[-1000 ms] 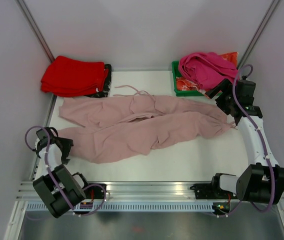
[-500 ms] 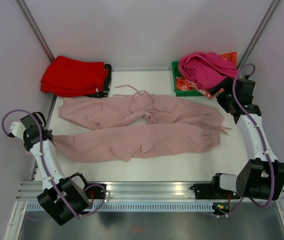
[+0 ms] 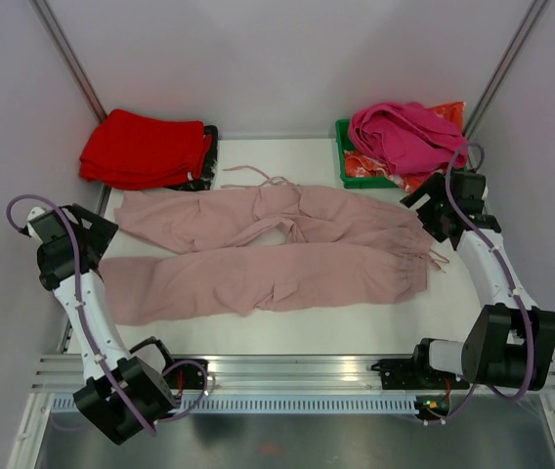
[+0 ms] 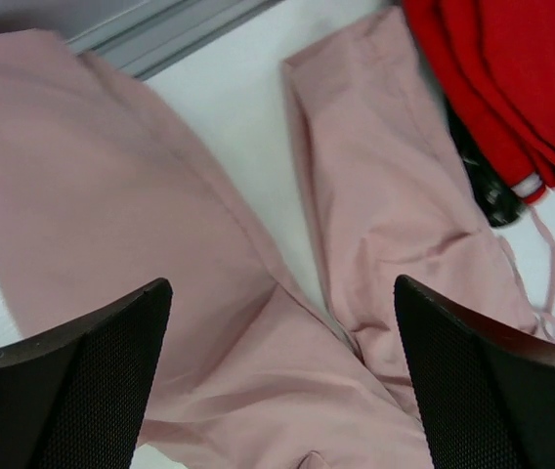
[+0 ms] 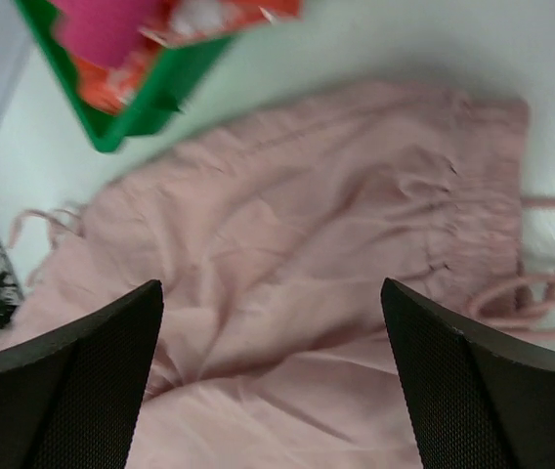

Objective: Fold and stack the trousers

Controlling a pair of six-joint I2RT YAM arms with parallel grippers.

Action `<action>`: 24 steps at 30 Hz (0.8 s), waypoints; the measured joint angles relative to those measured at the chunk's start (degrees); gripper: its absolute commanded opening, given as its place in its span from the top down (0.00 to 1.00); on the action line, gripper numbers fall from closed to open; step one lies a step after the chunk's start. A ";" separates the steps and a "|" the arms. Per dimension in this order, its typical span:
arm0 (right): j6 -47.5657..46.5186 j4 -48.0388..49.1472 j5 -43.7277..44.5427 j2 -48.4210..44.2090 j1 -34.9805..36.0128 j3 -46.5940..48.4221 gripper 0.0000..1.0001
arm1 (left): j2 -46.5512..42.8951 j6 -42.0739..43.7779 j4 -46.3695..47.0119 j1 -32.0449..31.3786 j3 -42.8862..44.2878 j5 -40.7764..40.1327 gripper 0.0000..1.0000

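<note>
The pale pink trousers [image 3: 258,259] lie flat across the table in two long bands, one behind the other. Thin cords trail at the back [image 3: 248,176] and at the right end [image 3: 441,259]. My left gripper [image 3: 92,233] hovers open over the left ends of the bands; its wrist view shows pink fabric [image 4: 209,293] beneath the left gripper [image 4: 282,391] and nothing between the fingers. My right gripper [image 3: 426,210] hangs open above the gathered right end [image 5: 473,195]. The right gripper [image 5: 273,381] holds nothing, and cords [image 5: 541,288] lie to the side.
Folded red garments [image 3: 146,149] are stacked on a dark item at the back left, also seen as the red garments [image 4: 512,78]. A green bin [image 3: 356,171] with a magenta garment [image 3: 405,132] stands at the back right, near my right wrist. Walls close both sides.
The near band has been drawn out straight to the left and lies flatter. My left gripper shut, then opened and drew back left off the cloth. My right gripper came down slightly over the right end.
</note>
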 measured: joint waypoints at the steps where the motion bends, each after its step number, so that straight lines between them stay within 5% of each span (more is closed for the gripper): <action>1: 0.00 -0.70 0.24 -0.26 0.00 -1.81 0.02 | 0.00 0.46 0.48 -0.46 0.28 1.51 0.00; 5: 0.04 -4.33 2.12 -1.97 0.00 -8.79 0.02 | 0.90 2.80 2.36 -5.09 0.57 6.49 0.00; 12: -0.11 -7.54 9.88 -6.69 -1.20 -16.37 0.02 | 6.67 6.71 2.69 -22.91 3.37 7.80 0.01; 17: 0.09 -5.35 10.23 -3.04 -3.15 -20.02 0.04 | 7.41 7.87 2.67 -28.00 3.87 9.77 0.01; 22: -0.26 -0.59 9.75 0.35 -3.10 -21.09 0.41 | 7.37 8.74 3.13 -37.40 3.63 12.31 0.03; 23: -0.48 0.42 9.79 0.79 -3.13 -21.14 0.65 | 7.37 8.94 3.34 -40.09 3.39 12.85 0.03; 24: -1.11 1.11 9.88 1.16 -3.10 -21.14 0.74 | 7.37 9.07 3.69 -42.84 3.04 13.22 0.03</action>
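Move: The trousers' near waistband lies about 10 cm back and 3 cm right of my right hand, some 15 cm below; its drawstring is about 8 cm back and 6 cm right, and the green bin of clothes roughly 18 cm ahead, 2 cm right. For my open left hand, the gap between the legs is about 10 cm ahead, 37 cm right and 18 cm below; the red pile is roughly 30 cm ahead and 2 cm right. I drop my right hand about 15 cm while drawing it back some 10 cm and a little right, tipping the fingers steeper by about 20 degrees, then part-close them to pinch the waistband beside the drawstring knot. Meanwhile my left hand, still open and high, swings right over the trousers towards the gap between the legs, turning clockwise, with a slight forward reach. ##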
